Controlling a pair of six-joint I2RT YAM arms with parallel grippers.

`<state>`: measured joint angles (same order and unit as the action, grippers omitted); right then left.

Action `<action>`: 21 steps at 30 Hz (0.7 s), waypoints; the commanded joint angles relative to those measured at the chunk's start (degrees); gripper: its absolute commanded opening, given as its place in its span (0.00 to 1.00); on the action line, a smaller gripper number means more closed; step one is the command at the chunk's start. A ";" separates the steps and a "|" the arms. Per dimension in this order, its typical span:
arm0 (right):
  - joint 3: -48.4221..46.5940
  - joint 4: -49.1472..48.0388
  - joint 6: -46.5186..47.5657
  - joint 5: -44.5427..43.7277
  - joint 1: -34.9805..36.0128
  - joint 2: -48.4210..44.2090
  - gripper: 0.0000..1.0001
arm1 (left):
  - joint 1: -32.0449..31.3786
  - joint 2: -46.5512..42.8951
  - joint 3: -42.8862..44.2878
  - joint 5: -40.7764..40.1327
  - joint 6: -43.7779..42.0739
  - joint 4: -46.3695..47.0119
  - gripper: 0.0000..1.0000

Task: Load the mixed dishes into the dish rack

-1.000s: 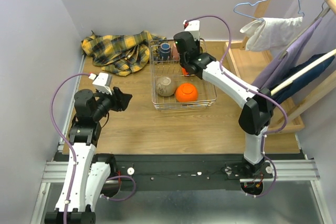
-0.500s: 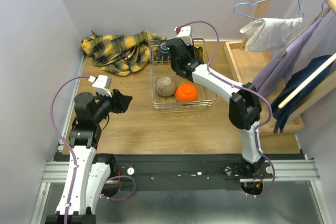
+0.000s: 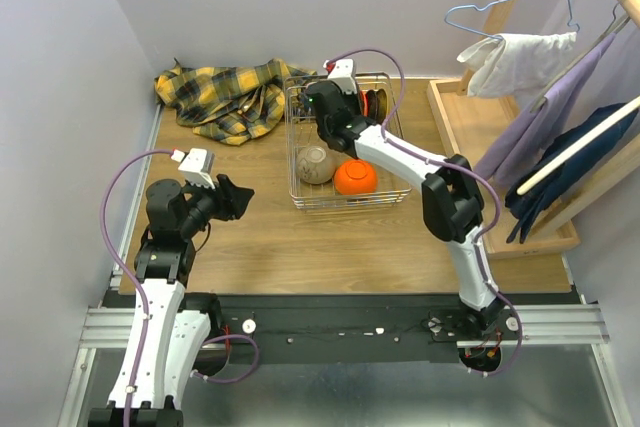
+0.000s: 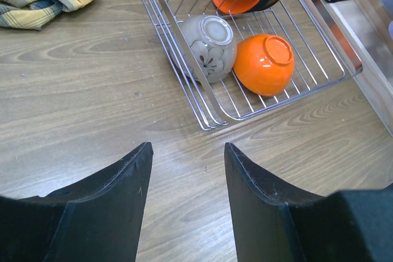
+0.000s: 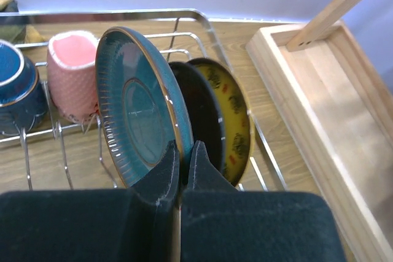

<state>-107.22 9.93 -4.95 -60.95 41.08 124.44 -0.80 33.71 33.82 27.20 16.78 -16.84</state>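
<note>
My right gripper is shut on the lower rim of a teal plate, held upright on edge over the back of the wire dish rack. Just right of the teal plate stand a black plate and a yellow patterned plate. To its left are a pink cup and a blue cup. A beige bowl and an orange bowl lie upside down at the rack's front, and an orange plate stands behind them. My left gripper hangs open and empty over bare table left of the rack.
A yellow plaid cloth lies bunched at the back left. A wooden tray-like frame borders the table on the right, under hanging clothes and a wire hanger. Walls close the left and back.
My right arm has moved down at the back of the rack, carrying the teal plate with it. The left arm has barely shifted.
</note>
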 commanded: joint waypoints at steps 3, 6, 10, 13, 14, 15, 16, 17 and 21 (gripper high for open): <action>-4.58 4.56 -4.98 0.29 0.49 4.76 0.01 | 0.36 -1.37 0.01 -0.57 -0.78 -1.35 0.59; -3.62 7.37 -6.82 2.66 0.93 4.41 0.04 | 1.66 -1.20 0.10 -0.83 -1.04 -1.62 0.60; -1.68 9.75 -7.79 7.15 1.72 1.07 0.46 | 1.76 -0.85 0.10 -1.27 -0.87 -0.04 0.62; -1.24 10.98 -7.97 10.67 1.90 -2.62 0.81 | 1.76 0.38 0.19 -1.19 -0.78 1.80 0.66; -1.15 11.24 -7.27 11.89 1.90 -3.84 0.95 | 1.76 0.82 0.45 -1.19 -0.69 2.25 0.69; -0.19 11.16 -6.40 15.21 1.90 -6.12 1.00 | 1.76 1.26 0.63 -1.01 -0.78 2.86 0.70; 0.43 11.16 -5.52 17.68 1.90 -7.53 1.00 | 1.76 2.31 0.89 -1.01 -0.78 3.91 0.71; 1.13 11.33 -4.99 20.05 1.90 -8.94 1.00 | 1.76 2.76 1.76 -0.92 -0.87 4.36 0.76; 5.96 15.19 2.10 36.72 1.99 -16.50 1.00 | 1.76 6.36 4.84 -0.66 -2.27 6.12 0.99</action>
<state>-104.86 20.75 -9.67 -42.52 42.57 117.19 0.69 37.10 34.46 26.59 16.10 -14.63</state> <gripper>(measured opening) 0.994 0.973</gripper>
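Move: The right hand still pinches the teal plate; its slot in the rack's plate row lies about 4 cm ahead, 2 cm left and 9 cm below. At the slot's level, the orange plate stands some 3 cm right of it, the black plate 6 cm right, and the pink mug 5 cm farther out and 4 cm left. From the left hand, the slot is roughly 22 cm ahead, 25 cm right and 8 cm lower. Right hand lowers teal plate about 5 cm beside orange plate, opens, backs off up and left; left hand opens. ##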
